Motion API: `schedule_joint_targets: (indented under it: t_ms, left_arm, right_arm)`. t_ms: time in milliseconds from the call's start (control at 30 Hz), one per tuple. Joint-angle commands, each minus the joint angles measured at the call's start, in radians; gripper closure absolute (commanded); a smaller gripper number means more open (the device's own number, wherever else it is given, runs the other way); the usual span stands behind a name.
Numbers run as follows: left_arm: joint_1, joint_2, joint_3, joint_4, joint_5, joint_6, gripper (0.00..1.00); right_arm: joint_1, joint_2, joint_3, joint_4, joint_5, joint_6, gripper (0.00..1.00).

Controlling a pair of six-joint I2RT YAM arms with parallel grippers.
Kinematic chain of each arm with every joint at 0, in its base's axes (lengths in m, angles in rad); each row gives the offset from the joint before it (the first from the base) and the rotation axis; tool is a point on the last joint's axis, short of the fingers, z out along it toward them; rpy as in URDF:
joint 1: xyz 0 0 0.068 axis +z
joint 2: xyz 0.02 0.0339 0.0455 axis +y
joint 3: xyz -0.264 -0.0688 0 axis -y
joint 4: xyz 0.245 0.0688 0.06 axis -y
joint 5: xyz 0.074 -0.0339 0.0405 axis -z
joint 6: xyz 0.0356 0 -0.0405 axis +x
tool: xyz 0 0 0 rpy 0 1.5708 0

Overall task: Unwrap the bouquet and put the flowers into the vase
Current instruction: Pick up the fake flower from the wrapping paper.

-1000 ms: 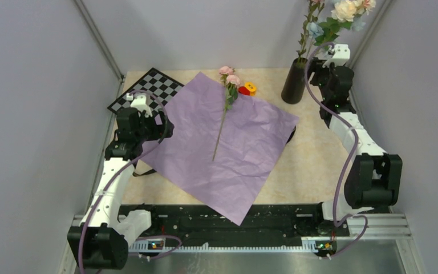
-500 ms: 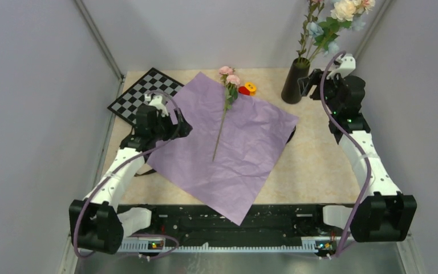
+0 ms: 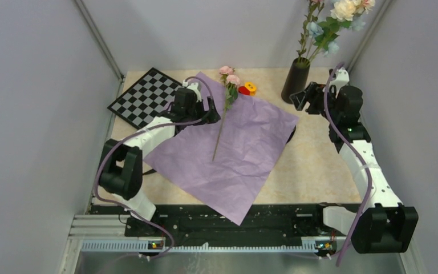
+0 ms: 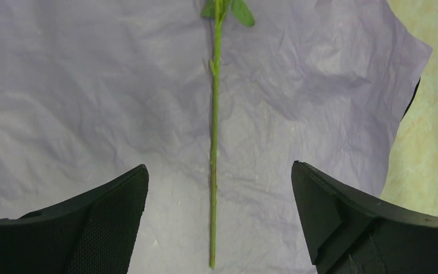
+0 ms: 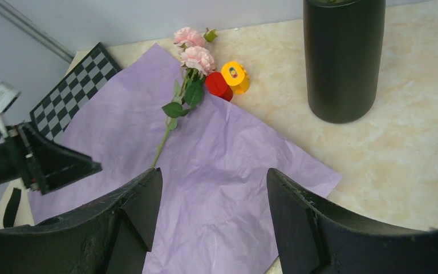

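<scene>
The bouquet is unwrapped: its lilac paper lies flat on the table. One flower with pink blooms lies on the paper, its thin green stem running toward me. Other flowers stand in the dark vase at the back right. My left gripper hovers open over the paper just left of the stem. In the left wrist view the stem's lower end lies between the open fingers, untouched. My right gripper is open and empty beside the vase, facing the paper.
A checkered board lies at the back left, partly under the paper. A red-and-yellow toy block sits beside the pink blooms. Something dark pokes out under the paper's right corner. Grey walls close in both sides.
My left arm has swung from the left edge forward and right, over the paper beside the stem. My right gripper has drawn back and down from the vase, turning toward the paper.
</scene>
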Motion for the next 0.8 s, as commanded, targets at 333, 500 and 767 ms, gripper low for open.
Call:
schedule_joint_targets:
  t_ms: [333, 500, 767]
  left_arm:
    - [-0.014, 0.408, 0.389, 0.064, 0.088, -0.015, 0.08]
    - [-0.014, 0.504, 0.489, 0.032, 0.096, 0.008, 0.16]
    - [-0.018, 0.617, 0.603, -0.04, 0.102, 0.031, 0.33]
  right_arm:
    - [0.01, -0.083, -0.035, -0.014, -0.041, 0.024, 0.34]
    - [0.01, -0.083, -0.033, -0.014, -0.054, 0.031, 0.35]
    - [0.011, -0.079, -0.024, -0.023, -0.06, 0.031, 0.36]
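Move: The flower lies on the wrapping paper, the middle of its stem about 11 cm ahead of the left hand, 7 cm to its right and 9 cm below it. The pink blooms are some 31 cm ahead and 9 cm right of that hand. The red block is about 22 cm ahead and 15 cm right of it, the yellow block 24 cm ahead and 18 cm right. From the right hand, the stem's middle is roughly 13 cm ahead, 32 cm to the left and 23 cm below. Forward and rightward, sinking all the while, the left hand reaches about 11 cm out, 7 cm to the right and 6 cm down towards the bare stem just below the leaves. Its tilt hardly changes, with the fingers still slanting down ahead and the stem running between them. They begin to close late on, from wide open to roughly two-thirds. The right hand eases back about 2 cm. ##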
